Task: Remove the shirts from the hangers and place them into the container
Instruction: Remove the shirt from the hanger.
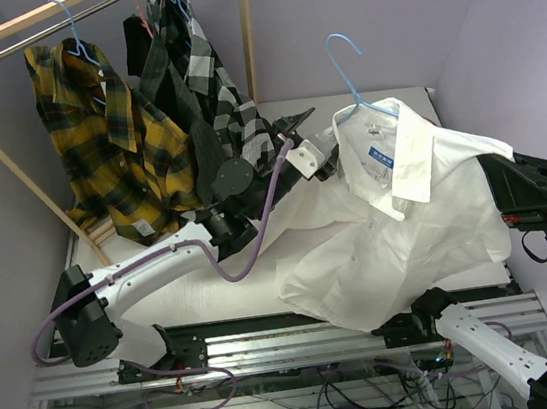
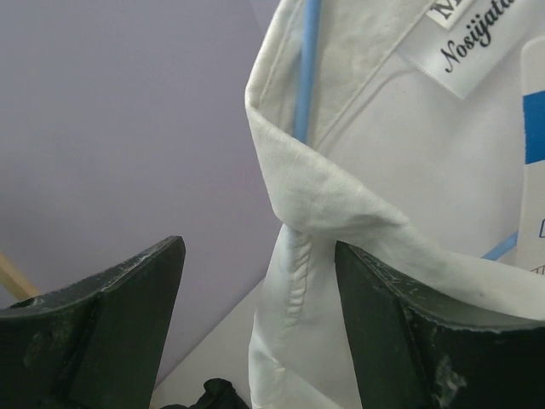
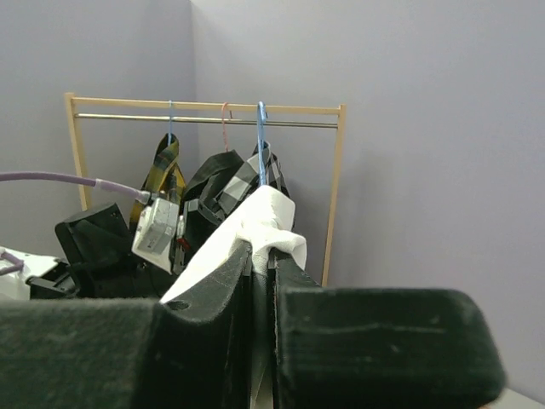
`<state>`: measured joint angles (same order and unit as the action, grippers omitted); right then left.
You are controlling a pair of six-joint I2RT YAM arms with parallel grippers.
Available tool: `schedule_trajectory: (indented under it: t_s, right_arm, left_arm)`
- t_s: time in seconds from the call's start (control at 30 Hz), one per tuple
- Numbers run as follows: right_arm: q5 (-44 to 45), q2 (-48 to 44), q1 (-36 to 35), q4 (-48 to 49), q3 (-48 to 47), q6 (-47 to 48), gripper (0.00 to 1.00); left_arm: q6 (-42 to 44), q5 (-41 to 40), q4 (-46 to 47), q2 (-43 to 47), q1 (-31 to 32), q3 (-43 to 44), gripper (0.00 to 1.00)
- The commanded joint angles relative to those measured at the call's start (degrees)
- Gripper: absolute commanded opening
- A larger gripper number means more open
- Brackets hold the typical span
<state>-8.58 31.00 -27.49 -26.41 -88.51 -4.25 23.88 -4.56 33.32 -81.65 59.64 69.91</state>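
Note:
The white shirt (image 1: 396, 219) hangs on a light blue hanger (image 1: 349, 71) above the table, right of centre. My right gripper (image 1: 495, 163) is shut on its shoulder; in the right wrist view white cloth bulges out between the closed fingertips of that gripper (image 3: 266, 254). My left gripper (image 1: 333, 156) is open at the collar, and the shirt's front edge (image 2: 294, 290) stands between its jaws, closer to the right finger (image 2: 400, 332). The hanger's blue wire (image 2: 306, 68) runs inside the collar. Yellow plaid (image 1: 114, 145), dark (image 1: 145, 55) and checked (image 1: 204, 77) shirts stay on the rack. The container is out of view.
The wooden rack has a metal rod (image 1: 30, 40), a slanted pole (image 1: 6, 164) at the left and an upright post (image 1: 247, 26) just behind my left gripper. Purple walls close in the white table (image 1: 205, 294). A metal frame (image 1: 292, 348) runs along the near edge.

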Motion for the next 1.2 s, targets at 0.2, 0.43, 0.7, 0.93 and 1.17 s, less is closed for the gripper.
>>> schedule_trajectory:
  t_s: [0.2,0.43,0.7,0.93,1.17]
  right_arm:
    - [-0.2,-0.6,-1.5,3.9,-1.0,-1.7,0.00]
    - [2.5,-0.3,-2.7,2.0,-1.1,-1.4,0.00]
    - [18.9,5.8,-2.8,-9.7,-2.6,-2.2,0.14]
    - [26.1,16.4,-2.7,-21.1,-3.8,-4.1,0.68]
    - [20.3,17.5,-2.7,-18.0,-2.6,-4.6,0.71]
  left_arm:
    - [-2.7,5.0,9.5,-4.7,0.2,3.6,0.61]
    - [-0.8,0.8,5.6,-4.8,0.2,6.2,0.07]
    - [13.5,-21.7,-21.1,1.9,0.2,14.9,0.07]
    - [18.4,-40.1,-42.6,3.3,1.0,24.7,0.07]
    - [24.9,-53.9,-49.6,1.8,5.6,26.1,0.07]
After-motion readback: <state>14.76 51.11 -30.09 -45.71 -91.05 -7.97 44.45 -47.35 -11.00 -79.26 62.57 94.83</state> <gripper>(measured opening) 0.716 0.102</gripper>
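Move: The white shirt's left collar edge, with the blue hanger's arm inside it, lies about 3 cm to the right of the open left hand, 1 cm ahead and level with it. The hanger's neck is some 6 cm right, 3 ahead and 3 above; the checked shirt hangs about 15 cm left and 10 ahead, at similar height. From the right hand, still pinching the shirt's right shoulder, that collar edge is roughly 18 cm ahead, 10 left and 12 below. The shirt's left collar edge is met by the left hand easing some 2.5 cm right and closing to pinch it; the hand then carries it about 17 cm left, slightly forward and up, turning roughly 40 degrees counter-clockwise. The right hand holds the shoulder still at first, then opens, lets go and sweeps forward and down towards the shirt, tipping downward, its fingers wide open. ##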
